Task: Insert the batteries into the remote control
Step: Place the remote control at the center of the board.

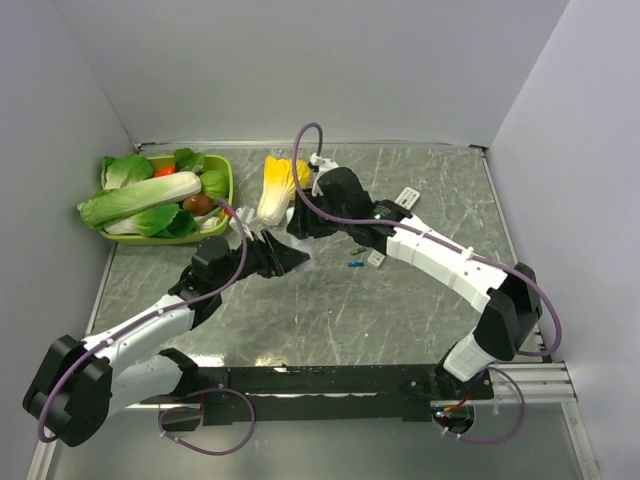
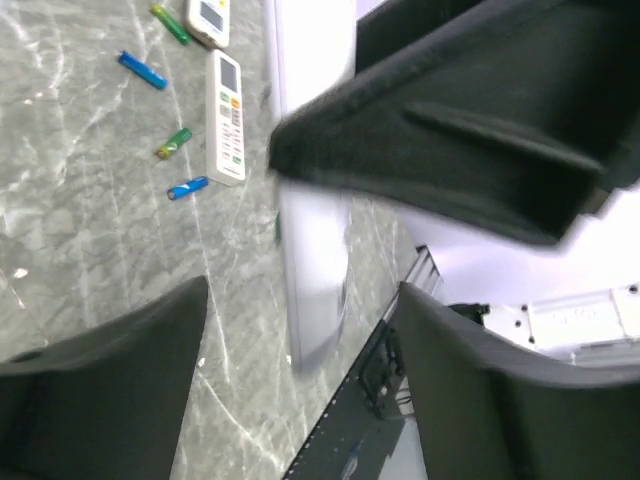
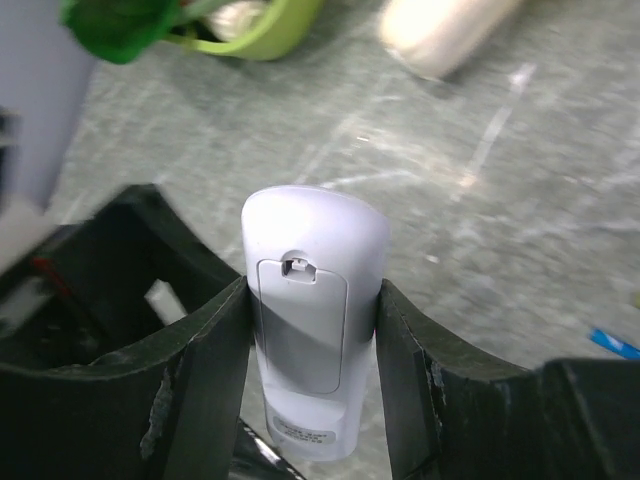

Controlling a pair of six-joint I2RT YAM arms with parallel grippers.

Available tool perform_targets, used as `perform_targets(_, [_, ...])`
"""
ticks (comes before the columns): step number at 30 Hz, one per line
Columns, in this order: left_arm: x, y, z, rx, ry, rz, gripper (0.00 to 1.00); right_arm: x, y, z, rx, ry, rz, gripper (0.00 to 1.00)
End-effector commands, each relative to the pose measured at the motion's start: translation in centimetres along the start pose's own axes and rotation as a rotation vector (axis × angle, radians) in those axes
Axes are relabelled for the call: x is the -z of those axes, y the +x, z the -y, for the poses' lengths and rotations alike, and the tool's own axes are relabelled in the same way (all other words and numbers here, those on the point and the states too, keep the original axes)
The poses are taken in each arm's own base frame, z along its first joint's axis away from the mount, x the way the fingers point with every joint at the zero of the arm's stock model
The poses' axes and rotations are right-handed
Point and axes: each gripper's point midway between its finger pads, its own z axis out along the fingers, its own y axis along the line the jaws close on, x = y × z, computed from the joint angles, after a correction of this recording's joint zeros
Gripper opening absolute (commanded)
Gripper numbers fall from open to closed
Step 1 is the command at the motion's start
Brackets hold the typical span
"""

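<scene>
My right gripper (image 3: 312,350) is shut on a white remote control (image 3: 312,260), one finger on each long side. The remote's back faces the camera with its battery cover closed. In the left wrist view the same remote (image 2: 312,230) is a blurred white bar that runs between the fingers of my left gripper (image 2: 300,300). That gripper is open, with a gap on both sides. The two grippers meet over the table's middle (image 1: 298,248). The batteries lie loose on the table: two blue ones (image 2: 142,70) (image 2: 188,187) and two green ones (image 2: 172,24) (image 2: 174,143).
Two other white remotes (image 2: 226,115) (image 2: 208,18) lie among the batteries. A green basket (image 1: 228,178) of toy vegetables stands at the back left. A yellow-white cabbage (image 1: 278,188) lies beside it. Grey walls close three sides.
</scene>
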Motion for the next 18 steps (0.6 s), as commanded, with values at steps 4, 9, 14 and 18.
perform_targets(4, [1.2, -3.4, 0.1, -0.115, -0.111, 0.109, 0.95, 4.7, -1.0, 8.9, -0.013, 0.232, 0.022, 0.00])
perform_targets(9, [3.5, -6.0, -1.7, -0.183, -0.276, 0.219, 0.99, 8.9, 1.1, 19.2, -0.101, 0.500, -0.007, 0.00])
perform_targets(14, [6.1, -7.6, -3.8, -0.224, -0.409, 0.278, 0.99, 12.4, 4.7, 28.3, -0.227, 0.717, -0.062, 0.00])
perform_targets(18, [7.8, -8.5, -5.1, -0.258, -0.485, 0.308, 0.97, 14.8, 7.0, 34.3, -0.355, 0.856, -0.096, 0.00])
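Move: The right gripper already holds the remote control; the open table it heads for lies some 33 cm to its right, about 2 cm ahead and 22 cm down. On the table, the near white remote is about 21 cm right and 4 cm ahead, and the far white remote 26 cm right and 16 cm ahead. From the left hand, that open table is roughly 36 cm right and 8 cm ahead, and the held remote's middle 4 cm ahead, 2 cm up. Keep the right gripper shut on the remote control and swing it fast to the right, over 30 cm and about 10 cm down, past the near white remote, turning the wrist some 40 degrees clockwise. Finish opening the already loosened left fingers and back that hand about 9 cm left and a little forward, clear of the remote, turning it counter-clockwise. ##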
